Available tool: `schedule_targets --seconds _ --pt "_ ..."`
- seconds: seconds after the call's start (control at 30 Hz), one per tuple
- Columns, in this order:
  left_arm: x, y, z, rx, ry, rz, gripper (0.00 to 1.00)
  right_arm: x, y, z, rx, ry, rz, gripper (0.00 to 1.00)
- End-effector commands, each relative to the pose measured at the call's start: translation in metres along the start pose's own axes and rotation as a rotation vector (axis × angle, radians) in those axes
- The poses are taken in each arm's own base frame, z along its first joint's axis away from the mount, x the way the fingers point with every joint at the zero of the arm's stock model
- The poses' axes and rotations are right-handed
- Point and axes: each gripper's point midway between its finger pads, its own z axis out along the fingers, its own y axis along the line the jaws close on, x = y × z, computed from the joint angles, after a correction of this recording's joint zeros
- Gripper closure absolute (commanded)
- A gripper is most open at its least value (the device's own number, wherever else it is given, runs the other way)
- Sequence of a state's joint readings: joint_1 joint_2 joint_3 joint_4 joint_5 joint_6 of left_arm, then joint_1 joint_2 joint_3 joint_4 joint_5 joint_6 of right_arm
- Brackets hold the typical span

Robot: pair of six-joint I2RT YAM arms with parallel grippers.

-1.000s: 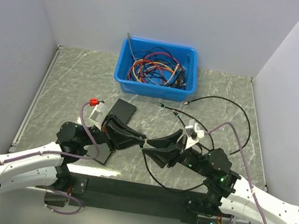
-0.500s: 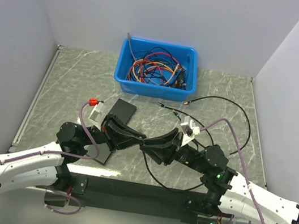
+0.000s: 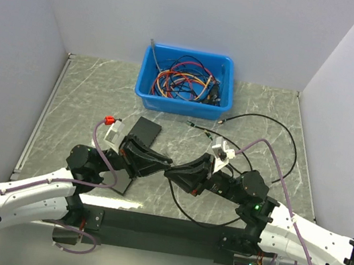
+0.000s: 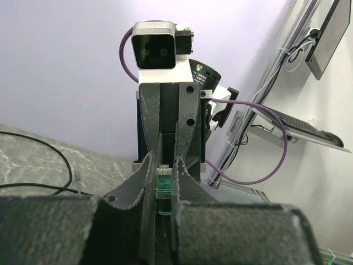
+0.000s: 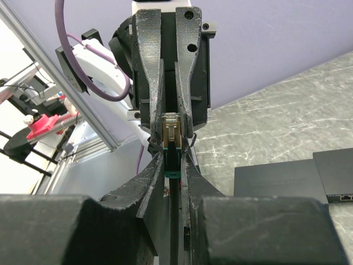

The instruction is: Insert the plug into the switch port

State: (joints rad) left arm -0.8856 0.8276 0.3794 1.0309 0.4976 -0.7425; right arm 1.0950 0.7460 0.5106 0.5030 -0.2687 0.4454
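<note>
A plug with a clear head and green boot (image 4: 164,185) stands between my two grippers, which meet tip to tip over the table's middle. My left gripper (image 3: 165,164) (image 4: 164,165) is shut on it. My right gripper (image 3: 176,172) (image 5: 172,157) faces it from the other side, its jaws pressed against the plug (image 5: 172,142) at the boot. The plug's black cable hangs down between the fingers. The switch (image 3: 145,130), a black box, lies on the table behind the left gripper; its ports show at the right edge of the right wrist view (image 5: 335,179).
A blue bin (image 3: 182,99) of tangled cables sits at the back centre. A black cable (image 3: 270,124) loops over the table's right half and another loop (image 3: 200,219) runs near the front edge. A flat black plate (image 3: 121,182) lies under the left arm.
My right gripper has moved left up to the left gripper's tips and its jaws have closed in on the plug. The left gripper has held still with the plug.
</note>
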Motion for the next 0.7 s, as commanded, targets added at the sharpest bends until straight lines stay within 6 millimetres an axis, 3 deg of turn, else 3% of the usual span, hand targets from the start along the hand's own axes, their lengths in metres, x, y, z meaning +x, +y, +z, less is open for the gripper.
schedule_targets --seconds 0.0,0.13,0.2,0.23,0.3,0.33,0.37,0.43,0.53,0.6,0.63,0.67 --pt "-0.012 -0.008 0.000 0.027 -0.053 0.024 0.99 -0.025 0.010 0.004 -0.029 -0.066 -0.018 1.00" --pt "-0.008 0.003 -0.001 -0.034 -0.037 0.009 0.98 -0.025 0.008 0.001 -0.018 -0.072 -0.021 1.00" --pt "-0.008 0.009 0.000 -0.068 -0.020 0.023 0.89 -0.025 0.007 0.000 -0.008 -0.075 -0.023 1.00" --pt "-0.010 0.012 0.000 -0.091 -0.022 0.029 0.72 -0.023 0.006 -0.001 -0.003 -0.068 -0.025 1.00" --pt "-0.005 0.021 -0.002 -0.148 0.019 0.025 0.51 -0.023 0.002 -0.003 0.019 -0.073 -0.026 1.00" --pt "-0.011 0.024 -0.004 -0.177 0.001 0.051 0.36 -0.020 -0.001 -0.005 0.032 -0.066 -0.027 1.00" --pt "-0.006 0.030 -0.008 -0.221 0.023 0.043 0.29 -0.020 -0.002 -0.006 0.038 -0.067 -0.030 1.00" --pt "-0.014 0.038 -0.015 -0.287 -0.010 0.071 0.14 -0.017 -0.007 -0.009 0.061 -0.062 -0.032 1.00" --pt "-0.017 0.050 -0.029 -0.392 -0.014 0.089 0.01 -0.011 -0.015 -0.011 0.102 -0.047 -0.035 1.00" --pt "-0.023 0.066 -0.037 -0.502 -0.033 0.104 0.01 -0.006 -0.021 -0.012 0.128 -0.031 -0.035 1.00" --pt "-0.016 0.078 -0.046 -0.575 0.005 0.106 0.01 -0.001 -0.029 -0.014 0.165 -0.015 -0.033 1.00" --pt "-0.024 0.089 -0.052 -0.660 -0.014 0.119 0.00 0.001 -0.032 -0.014 0.181 -0.007 -0.034 1.00"
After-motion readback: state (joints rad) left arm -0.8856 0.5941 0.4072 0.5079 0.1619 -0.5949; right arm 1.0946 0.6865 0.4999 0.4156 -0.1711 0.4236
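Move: The plug is pinched end to end between the two grippers: its head is about 1 cm to the right of the left hand and 2 cm to the left of the right hand. Down on the table, the near switch is some 10 cm ahead, 15 cm left and 33 cm below the left hand, and 18 cm left, 10 cm ahead and 31 cm below the right. From the left hand, the far switch is about 23 cm ahead and 11 cm left, equally low. The plug is handed over: the left fingers, still shut on it at first, spread wide and let go, and that hand draws off forward, left and down by about 6 cm, away from the plug and towards the switches, turning some 20 degrees counter-clockwise. The right fingers keep their grip on the cable end of the plug while that hand eases forward and right, barely 2 cm. ##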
